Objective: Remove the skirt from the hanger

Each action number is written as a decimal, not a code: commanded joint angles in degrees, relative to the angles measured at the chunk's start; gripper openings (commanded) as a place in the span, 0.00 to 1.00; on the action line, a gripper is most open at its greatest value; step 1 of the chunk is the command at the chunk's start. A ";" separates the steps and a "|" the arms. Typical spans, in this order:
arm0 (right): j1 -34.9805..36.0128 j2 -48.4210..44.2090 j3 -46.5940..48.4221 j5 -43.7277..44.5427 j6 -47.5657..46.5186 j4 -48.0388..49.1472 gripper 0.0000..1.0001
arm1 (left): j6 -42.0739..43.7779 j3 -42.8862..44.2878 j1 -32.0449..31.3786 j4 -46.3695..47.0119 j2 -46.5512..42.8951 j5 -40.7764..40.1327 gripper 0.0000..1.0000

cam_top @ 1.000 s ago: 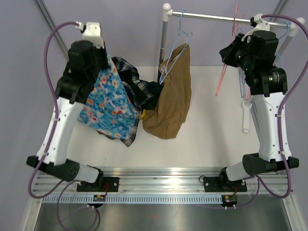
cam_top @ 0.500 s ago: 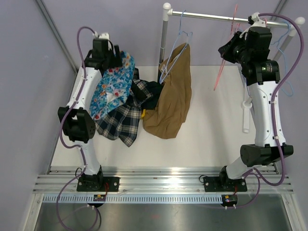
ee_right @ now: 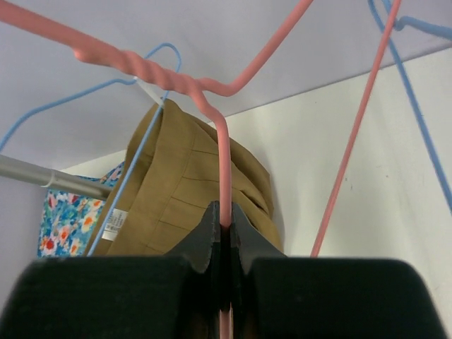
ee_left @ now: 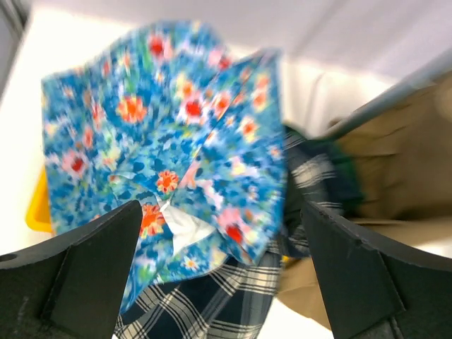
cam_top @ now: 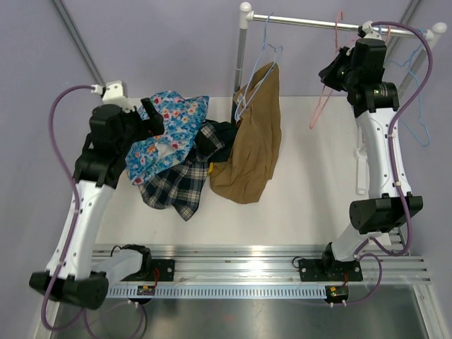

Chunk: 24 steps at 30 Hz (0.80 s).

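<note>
The tan pleated skirt (cam_top: 251, 145) hangs from a light-blue wire hanger (cam_top: 256, 74) on the rail, its lower part resting on the table. In the right wrist view the skirt (ee_right: 187, 191) shows with the hanger's blue wire (ee_right: 123, 180) running along it. The left wrist view catches the skirt (ee_left: 395, 162) at its right edge. My left gripper (cam_top: 150, 119) stands open over the garment pile, left of the skirt, its jaws (ee_left: 222, 236) wide with nothing between them. My right gripper (cam_top: 337, 67) is up by the rail, shut (ee_right: 224, 227) on a pink wire hanger (ee_right: 226, 148).
A blue floral garment (cam_top: 169, 131) lies on a dark tartan garment (cam_top: 173, 187) just left of the skirt. The metal rail (cam_top: 311, 25) crosses the back, on a post (cam_top: 241, 63). More blue hangers (cam_top: 417, 120) dangle at the far right. The pink hanger (cam_top: 321, 99) hangs from my right gripper.
My left gripper opened and let go of the floral garment, which dropped onto the pile; the left arm swung back. The right arm shifted slightly left with the pink hanger.
</note>
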 commanded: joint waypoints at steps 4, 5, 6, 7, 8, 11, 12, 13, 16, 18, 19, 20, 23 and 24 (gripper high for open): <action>-0.39 -6.70 -9.74 2.75 2.00 4.45 0.06 | 2.20 -7.59 -0.44 -6.21 -11.67 -1.26 0.99; -0.39 -7.58 -9.74 2.58 1.91 3.92 0.17 | 2.46 -7.68 -0.44 -8.66 -12.47 -1.79 0.99; -0.39 -8.02 -9.48 2.40 1.39 3.05 0.33 | 2.82 -8.20 -0.53 -9.73 -13.35 -2.23 0.99; -0.39 -8.37 -8.61 2.22 1.03 2.60 0.70 | 2.91 -8.99 -0.53 -10.78 -15.71 -2.85 0.99; -0.48 -9.33 -8.16 2.48 0.94 2.08 0.80 | 2.99 -10.04 -0.53 -12.01 -17.03 -2.85 0.99; -0.39 -11.35 -6.23 2.84 0.68 0.58 0.95 | 3.87 -16.80 -0.53 -11.77 -23.00 -4.17 0.99; -0.48 -11.80 -5.62 2.32 1.03 -0.03 0.96 | 3.61 -20.56 -0.79 -11.68 -24.16 -4.87 0.99; -0.39 -12.15 -4.48 1.79 1.47 0.05 0.96 | 2.83 -21.73 -0.96 -11.76 -25.12 -6.27 0.99; 0.31 -11.81 -1.58 -6.46 3.84 1.19 0.96 | 0.89 -23.93 -0.97 -12.20 -26.98 -5.14 0.99; 2.67 -9.44 0.79 -8.07 3.41 0.68 0.95 | -0.60 -24.90 -0.97 -12.38 -26.89 -5.23 0.99; 6.43 -8.04 5.24 -6.93 2.45 -0.47 0.95 | -1.04 -26.39 -1.05 -12.03 -27.15 -5.23 0.99; 9.16 -4.54 8.24 -3.44 1.13 -2.13 0.95 | -1.31 -27.18 -0.97 -11.85 -27.42 -5.40 0.99; 15.86 2.49 19.42 0.02 -1.25 -8.99 0.94 | -1.84 -28.16 -1.05 -12.02 -29.00 -6.63 0.99; 16.83 3.65 21.00 0.46 -1.08 -9.09 0.94 | -1.75 -28.16 -1.05 -11.94 -29.96 -6.98 0.99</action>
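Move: The right hand, shut on the pink hanger's side, has the blue hanger about 14 cm to its left and 5 cm ahead, at roughly its own height; the brown skirt's middle hangs 18 cm left, 3 ahead and 15 below, and the rail runs 10 cm above, 3 ahead. From the empty left hand, the brown skirt lies about 25 cm right, 11 ahead and 12 below; the floral skirt, 15 ahead, 3 right, 22 below. Right hand releases the pink hanger, backs off, swings up-left towards the blue one; left sinks back about 18 cm. ##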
